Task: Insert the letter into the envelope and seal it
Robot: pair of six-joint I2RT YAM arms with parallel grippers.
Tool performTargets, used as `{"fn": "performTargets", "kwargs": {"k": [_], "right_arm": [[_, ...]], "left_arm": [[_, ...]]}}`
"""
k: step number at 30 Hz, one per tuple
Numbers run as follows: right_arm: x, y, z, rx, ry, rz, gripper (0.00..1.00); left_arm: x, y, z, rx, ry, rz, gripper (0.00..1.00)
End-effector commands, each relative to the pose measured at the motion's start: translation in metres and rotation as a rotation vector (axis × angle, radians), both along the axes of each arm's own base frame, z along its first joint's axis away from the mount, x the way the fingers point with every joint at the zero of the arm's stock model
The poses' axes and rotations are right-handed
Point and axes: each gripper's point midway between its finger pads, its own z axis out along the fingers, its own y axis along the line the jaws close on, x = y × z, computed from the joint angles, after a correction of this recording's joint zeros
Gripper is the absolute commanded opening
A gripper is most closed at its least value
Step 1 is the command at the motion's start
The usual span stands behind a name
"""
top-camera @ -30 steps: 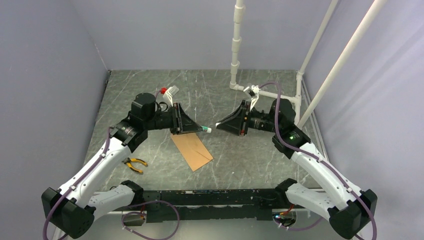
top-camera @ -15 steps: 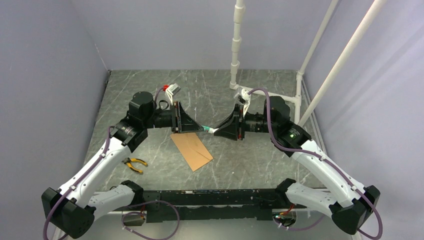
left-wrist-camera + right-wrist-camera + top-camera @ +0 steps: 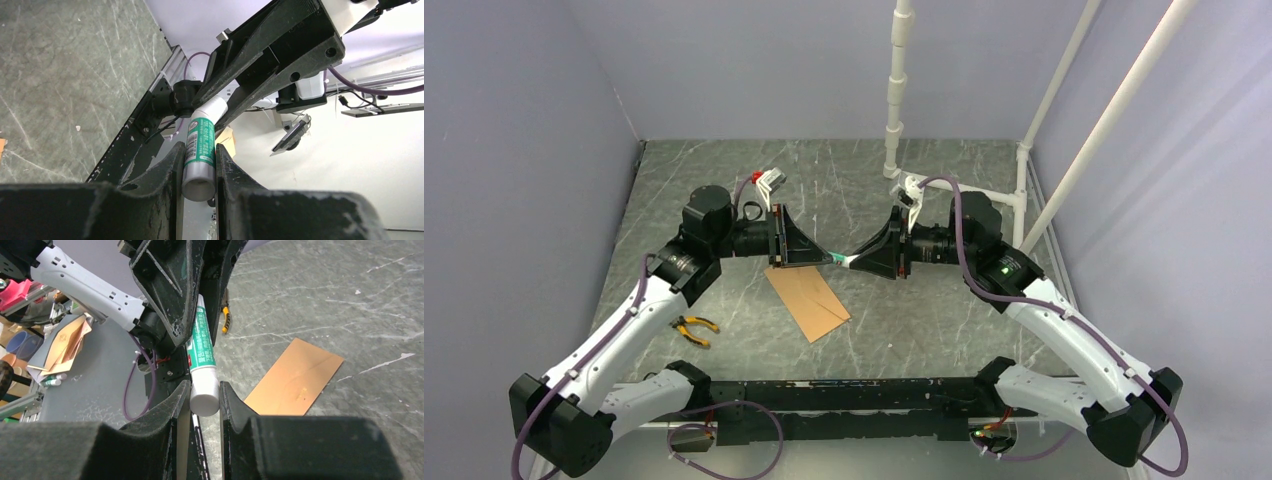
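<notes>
A green-and-white glue stick [image 3: 838, 259] hangs level above the table, held between both arms. My left gripper [image 3: 827, 257] is shut on its body [image 3: 200, 145], the open base end facing that wrist camera. My right gripper [image 3: 852, 261] is shut on the white cap end [image 3: 205, 396]. The brown envelope [image 3: 809, 302] lies flat on the table just below and in front of the left gripper, and shows too in the right wrist view [image 3: 295, 377]. The letter is out of view.
Yellow-handled pliers [image 3: 695, 329] lie on the table by the left arm. A white pipe frame [image 3: 894, 110] stands at the back right. Grey walls close in the marbled table [image 3: 854, 170] on the left and behind.
My right arm has moved left up to the left gripper, and its fingers now sit on the glue stick's white end. The left arm and envelope have barely moved.
</notes>
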Motion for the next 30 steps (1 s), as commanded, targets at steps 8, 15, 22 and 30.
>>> {"fn": "performTargets", "kwargs": {"k": [8,15,22,30], "right_arm": [[-0.008,0.011,0.042,0.166,0.022,0.021,0.00],[-0.013,0.014,0.053,0.206,0.111,0.040,0.00],[-0.006,0.021,0.064,0.317,0.226,0.008,0.00],[0.003,0.026,0.069,0.392,0.323,-0.031,0.00]], "left_arm": [[-0.011,0.003,0.059,-0.209,-0.104,0.009,0.02],[-0.011,0.009,0.075,-0.261,-0.188,0.059,0.02],[-0.011,0.009,0.079,-0.307,-0.230,0.054,0.02],[-0.009,0.011,0.081,-0.320,-0.301,0.084,0.02]]}}
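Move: The glue stick is already clamped between the two grippers, its middle about 3 cm to the right of the left hand and 3 cm to the left of the right hand, level with both. From the left hand the envelope lies flat some 11 cm ahead, 6 cm to the left and roughly 28 cm below; from the right hand it is about 11 cm ahead and 12 cm to the left. Raise both grippers together about 6 cm straight up, keeping the glue stick pinched by its white end in the right fingers and its other end in the left. While rising, tip both sets of fingertips upward by some 15 to 20 degrees, and roll the wrists against each other about the stick, the right gripper's top forward and the left's back. Keep the gap between them unchanged. ##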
